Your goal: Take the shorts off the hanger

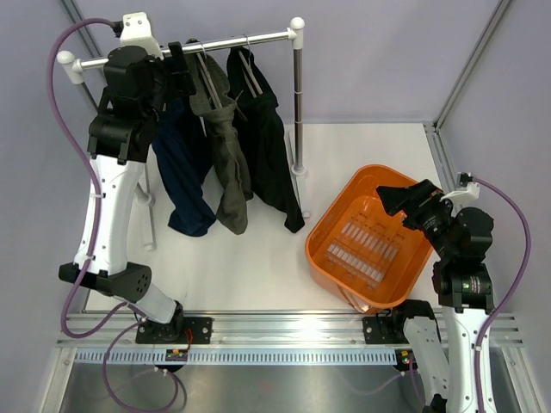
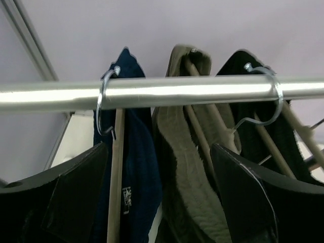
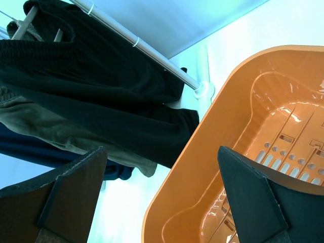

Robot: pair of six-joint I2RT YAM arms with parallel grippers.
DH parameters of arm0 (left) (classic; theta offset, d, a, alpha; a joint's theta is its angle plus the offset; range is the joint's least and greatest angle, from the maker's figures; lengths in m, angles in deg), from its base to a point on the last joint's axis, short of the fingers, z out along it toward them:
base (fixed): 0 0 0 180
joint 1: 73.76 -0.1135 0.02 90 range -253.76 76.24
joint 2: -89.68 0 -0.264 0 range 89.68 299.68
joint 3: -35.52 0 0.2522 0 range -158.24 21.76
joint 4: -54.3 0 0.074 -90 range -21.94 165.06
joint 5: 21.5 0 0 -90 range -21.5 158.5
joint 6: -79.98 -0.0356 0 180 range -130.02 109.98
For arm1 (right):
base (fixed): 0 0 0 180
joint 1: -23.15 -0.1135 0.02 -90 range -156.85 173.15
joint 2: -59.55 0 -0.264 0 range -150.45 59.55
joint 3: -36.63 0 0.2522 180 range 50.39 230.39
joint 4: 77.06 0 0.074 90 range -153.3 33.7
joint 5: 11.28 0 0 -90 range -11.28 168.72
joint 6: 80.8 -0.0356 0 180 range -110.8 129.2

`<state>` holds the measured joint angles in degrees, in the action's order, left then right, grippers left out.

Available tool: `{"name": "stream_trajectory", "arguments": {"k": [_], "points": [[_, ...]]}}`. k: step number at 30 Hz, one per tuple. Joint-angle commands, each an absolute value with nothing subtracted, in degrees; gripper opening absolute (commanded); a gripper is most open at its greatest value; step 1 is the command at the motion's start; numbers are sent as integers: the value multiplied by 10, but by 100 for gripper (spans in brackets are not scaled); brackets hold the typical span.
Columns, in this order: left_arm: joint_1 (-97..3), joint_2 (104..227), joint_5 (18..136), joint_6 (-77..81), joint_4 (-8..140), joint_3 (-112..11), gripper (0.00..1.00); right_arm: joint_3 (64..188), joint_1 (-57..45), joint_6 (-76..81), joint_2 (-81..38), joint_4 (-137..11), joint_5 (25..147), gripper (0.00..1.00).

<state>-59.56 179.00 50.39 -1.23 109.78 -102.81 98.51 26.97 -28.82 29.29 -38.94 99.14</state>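
Three pairs of shorts hang on wooden hangers from a chrome rail (image 1: 185,47): navy blue shorts (image 1: 185,172), olive-grey shorts (image 1: 225,155) and black shorts (image 1: 269,146). My left gripper (image 1: 182,69) is raised to the rail, just before the hangers' tops. In the left wrist view it (image 2: 159,187) is open, with the navy shorts (image 2: 135,152) and olive-grey shorts (image 2: 190,167) showing between its fingers (image 2: 76,192). A wooden hanger arm (image 2: 117,167) runs down beside the navy pair. My right gripper (image 1: 398,200) hangs open over the orange basket (image 1: 344,211) with nothing in it.
The rack's right post (image 1: 298,103) stands on the white table beside the basket. In the right wrist view the basket's rim (image 3: 212,131) fills the lower right and the black shorts (image 3: 101,96) hang at the upper left. Grey walls close in behind and on both sides.
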Motion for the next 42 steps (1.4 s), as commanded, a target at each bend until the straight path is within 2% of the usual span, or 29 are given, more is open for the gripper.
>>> {"name": "stream_trajectory", "arguments": {"k": [1, 5, 17, 20, 23, 28, 42], "points": [[-598, 1791, 476, -21, 1113, -1049, 85, 1012, 273, -266, 287, -381, 1003, 99], [-610, 1788, 474, -30, 1086, -1022, 84, 1008, 273, -255, 286, -378, 1007, 100], [-658, 1824, 514, -26, 1110, -1045, 82, 998, 273, -263, 269, -395, 1025, 99], [-665, 1842, 536, -26, 1120, -1057, 75, 997, 273, -264, 262, -401, 1031, 99], [-666, 1859, 543, -27, 1141, -1083, 62, 1000, 273, -264, 248, -403, 1040, 99], [-668, 1864, 523, -33, 1171, -1095, 52, 1010, 273, -257, 227, -400, 1049, 99], [-668, 1912, 562, -45, 1263, -1118, 49, 1000, 272, -251, 220, -400, 1061, 100]]}}
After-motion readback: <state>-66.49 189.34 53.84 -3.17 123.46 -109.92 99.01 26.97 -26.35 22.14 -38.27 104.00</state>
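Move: Some 4 cm to the left of the left hand, about 4 cm ahead and 7 cm lower, is the wooden hanger carrying the navy shorts. The olive shorts' hanger stands roughly 11 cm to the right of it and a centimetre farther out, and the metal rail crosses about 2 cm ahead of the left hand, slightly above. From the right hand, the navy shorts' hanger lies some 45 cm left, 20 cm ahead and 10 cm higher. Dipping and then sliding left about 4 cm to line up with the navy shorts' hanger, the left hand next eases forward under the rail and sinks, ending some 8 cm lower with its fingers tipped about 15 degrees farther down. The fingers narrow from nearly open to half open on either side of the wooden hanger; contact can't be seen. The right hand drifts about 3 cm down and forward over the orange basket. ##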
